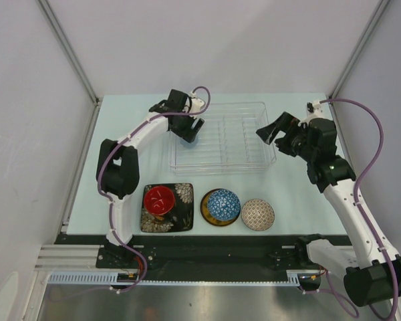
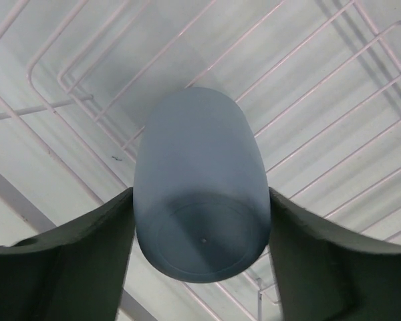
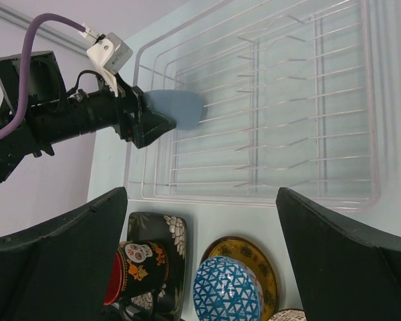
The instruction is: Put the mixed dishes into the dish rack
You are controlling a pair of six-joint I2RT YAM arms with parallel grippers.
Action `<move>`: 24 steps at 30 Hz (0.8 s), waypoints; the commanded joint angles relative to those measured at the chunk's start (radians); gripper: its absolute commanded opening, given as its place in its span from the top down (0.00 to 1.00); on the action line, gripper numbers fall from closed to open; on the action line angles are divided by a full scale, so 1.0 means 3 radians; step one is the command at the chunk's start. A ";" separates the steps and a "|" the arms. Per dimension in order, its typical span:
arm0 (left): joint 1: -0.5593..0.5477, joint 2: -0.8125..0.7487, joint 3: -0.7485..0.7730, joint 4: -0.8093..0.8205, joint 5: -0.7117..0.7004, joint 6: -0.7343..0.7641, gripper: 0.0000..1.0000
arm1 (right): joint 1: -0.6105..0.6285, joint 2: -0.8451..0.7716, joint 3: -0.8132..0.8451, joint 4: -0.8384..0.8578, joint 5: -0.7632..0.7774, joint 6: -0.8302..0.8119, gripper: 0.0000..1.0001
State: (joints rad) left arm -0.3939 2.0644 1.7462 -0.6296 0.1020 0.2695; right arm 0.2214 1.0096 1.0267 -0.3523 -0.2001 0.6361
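Observation:
My left gripper (image 1: 190, 130) is opening around the pale blue cup (image 2: 200, 180), letting it go at the left end of the clear dish rack (image 1: 254, 108); the cup also shows in the right wrist view (image 3: 177, 107). My right gripper (image 1: 271, 132) is open and empty, hovering at the rack's right end. On the table in front stand the dark floral red-lined mug (image 1: 158, 200) on the black square plate (image 1: 180, 217), the blue patterned bowl (image 1: 223, 204) on the yellow saucer (image 1: 207, 212), and the brownish patterned bowl (image 1: 258, 214).
The rack's wire slots (image 3: 287, 100) hold no dishes. Grey walls close in the table on left, right and back. The arm bases stand at the near edge.

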 commanded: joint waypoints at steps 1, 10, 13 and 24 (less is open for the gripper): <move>0.0029 -0.0208 -0.0038 0.0110 -0.0100 0.0002 0.11 | 0.0024 -0.0042 -0.0032 0.0106 -0.0003 0.0017 0.00; 0.0029 -0.0372 -0.0089 0.0094 -0.0079 -0.0029 0.00 | 0.0044 -0.0072 -0.0063 0.0095 0.0023 0.0022 0.00; 0.0029 -0.0458 -0.0063 0.0049 -0.0039 -0.0055 0.00 | 0.0075 -0.0067 -0.0063 0.0085 0.0063 0.0002 0.00; 0.0060 -0.1281 0.0147 -0.0406 0.0334 -0.0330 0.00 | 0.1142 0.0530 0.0024 -0.0226 0.0625 -0.0433 0.00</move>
State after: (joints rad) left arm -0.3889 1.8549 1.7378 -0.6971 0.1310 0.2344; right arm 0.4122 1.0649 1.0119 -0.3603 -0.1078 0.5781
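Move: The blue cup is already between the left fingers, mouth down inside the rack, its middle about 3 cm below the hand; the rack's middle lies some 12 cm to the right, level fore and aft and 6 cm below. From the right hand, the red mug lies about 37 cm left, 9 cm back and 24 cm down; the patterned bowl is 16 cm left, 11 back and 25 down, the beige plate 5 left, 14 back and 28 down. Open the left fingers fully to let go of the blue cup, hold nearly still until they are clear, then lift with growing speed about 9 cm straight up off it, easing back a little at the end. Keep the right gripper wide open and, late on, start it swinging left and down, about 5 cm, towards the red mug. ##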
